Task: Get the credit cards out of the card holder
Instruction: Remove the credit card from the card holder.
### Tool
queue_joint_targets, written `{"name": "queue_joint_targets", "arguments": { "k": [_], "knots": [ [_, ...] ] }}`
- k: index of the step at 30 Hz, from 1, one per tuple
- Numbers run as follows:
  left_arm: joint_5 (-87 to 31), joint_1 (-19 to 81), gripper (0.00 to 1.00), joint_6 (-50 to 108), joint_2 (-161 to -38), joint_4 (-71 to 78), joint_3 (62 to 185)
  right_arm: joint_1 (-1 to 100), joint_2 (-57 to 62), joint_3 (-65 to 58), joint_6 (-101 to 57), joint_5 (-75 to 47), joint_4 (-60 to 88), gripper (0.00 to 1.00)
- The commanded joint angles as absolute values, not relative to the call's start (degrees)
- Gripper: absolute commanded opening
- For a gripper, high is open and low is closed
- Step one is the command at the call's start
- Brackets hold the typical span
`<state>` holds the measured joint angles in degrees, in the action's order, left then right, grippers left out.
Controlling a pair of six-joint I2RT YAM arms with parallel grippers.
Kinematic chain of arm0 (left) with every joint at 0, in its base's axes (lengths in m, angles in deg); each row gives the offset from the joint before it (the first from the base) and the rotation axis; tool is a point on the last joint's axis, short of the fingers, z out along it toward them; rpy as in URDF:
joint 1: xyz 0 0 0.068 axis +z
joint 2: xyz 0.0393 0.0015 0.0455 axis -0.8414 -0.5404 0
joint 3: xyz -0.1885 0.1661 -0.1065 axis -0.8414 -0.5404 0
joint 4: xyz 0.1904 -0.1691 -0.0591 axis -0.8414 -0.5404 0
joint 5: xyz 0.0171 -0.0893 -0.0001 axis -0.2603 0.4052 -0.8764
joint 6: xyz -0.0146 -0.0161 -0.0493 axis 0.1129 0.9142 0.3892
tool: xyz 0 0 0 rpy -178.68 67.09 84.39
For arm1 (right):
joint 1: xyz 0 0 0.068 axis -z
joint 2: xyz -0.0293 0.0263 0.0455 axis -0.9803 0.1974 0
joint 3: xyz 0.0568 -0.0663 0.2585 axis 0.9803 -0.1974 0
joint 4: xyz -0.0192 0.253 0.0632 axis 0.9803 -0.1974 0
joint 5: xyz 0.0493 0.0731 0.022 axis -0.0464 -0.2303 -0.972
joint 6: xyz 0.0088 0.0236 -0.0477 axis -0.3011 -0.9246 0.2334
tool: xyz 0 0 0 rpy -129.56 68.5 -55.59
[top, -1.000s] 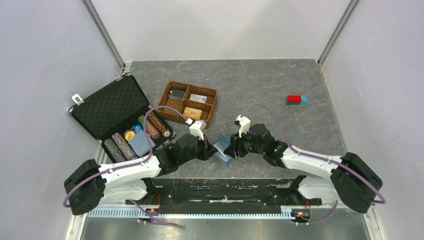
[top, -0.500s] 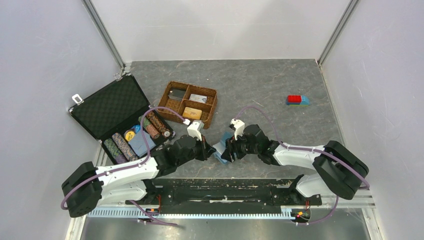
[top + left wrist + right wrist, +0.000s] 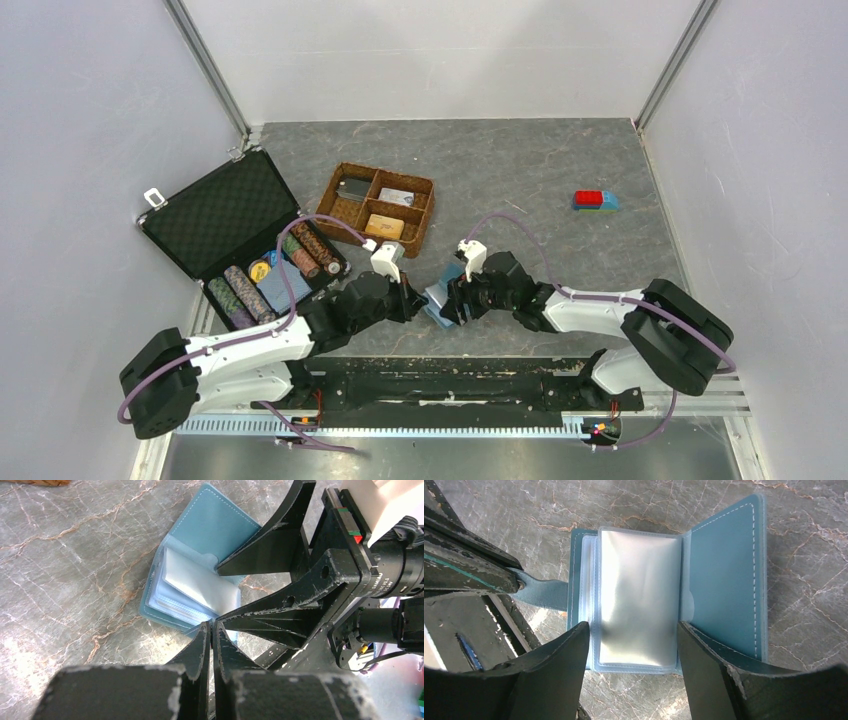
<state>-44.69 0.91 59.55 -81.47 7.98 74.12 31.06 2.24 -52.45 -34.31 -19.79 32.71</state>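
The light-blue card holder (image 3: 444, 293) lies open on the marble tabletop between my two grippers. Its clear sleeves (image 3: 636, 595) shine with glare, and no credit cards show in them. Its inner cover (image 3: 724, 580) stands tilted up to the right. My left gripper (image 3: 211, 626) is shut on the holder's blue tab (image 3: 541, 594) at the near-left edge. My right gripper (image 3: 631, 627) is open, one finger on each side of the sleeve stack, just above it. In the left wrist view the right gripper's fingers (image 3: 270, 555) reach over the holder (image 3: 200, 575).
An open black case (image 3: 215, 215) with poker chips (image 3: 300, 250) stands at the left. A brown wicker tray (image 3: 385, 172) with several flat items sits behind the holder. A red and blue block (image 3: 593, 200) lies far right. Grey walls close in the table.
My right gripper has moved down over the holder and its jaws have spread wider. The left gripper keeps its hold on the tab and has shifted slightly left.
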Motion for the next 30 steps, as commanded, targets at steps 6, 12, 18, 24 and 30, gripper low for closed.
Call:
{"name": "queue_joint_targets", "arguments": {
  "k": [6,12,18,24,30],
  "knots": [
    [-46.7,0.7,0.02,60.8,-80.5,8.6,74.3,29.6,2.7,-52.1,-31.4,-13.8,31.5,0.63],
    [-47.5,0.7,0.02,60.9,-80.4,7.2,74.6,29.6,3.0,-52.8,-33.3,-8.4,30.3,0.58],
    [-48.8,0.7,0.02,63.9,-81.3,5.1,73.7,29.5,1.8,-54.5,-36.5,-4.3,30.5,0.47],
    [-50.1,0.7,0.02,66.0,-82.9,2.5,73.0,29.7,-0.4,-57.1,-40.5,-1.2,30.7,0.26],
    [-49.4,0.7,0.08,68.5,-85.7,1.1,73.7,30.2,-4.3,-59.3,-44.1,-3.5,32.0,0.13]
  ]
}}
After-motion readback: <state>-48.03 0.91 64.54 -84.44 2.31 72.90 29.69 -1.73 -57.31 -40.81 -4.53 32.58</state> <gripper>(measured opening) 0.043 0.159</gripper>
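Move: The clear sleeve page I'm going for lies almost between my open right fingers, its middle about 2 cm left, 1 cm ahead and 1 cm below. The holder's blue cover flap stands roughly 6 cm ahead of my right hand and level with it sideways; the strap is some 4 cm left and 3 cm back. From my left hand, already on the strap, the page is about 2 cm ahead, 4 cm right and 5 cm down. I close my right fingers most of the way, pinching the clear sleeve page while my right hand draws it about 4 cm, mostly right and a little forward, sinking slightly and turning some 15 degrees clockwise. My left hand keeps the strap pinched and, mainly late on, lowers about 4 cm while easing 2 cm left. ##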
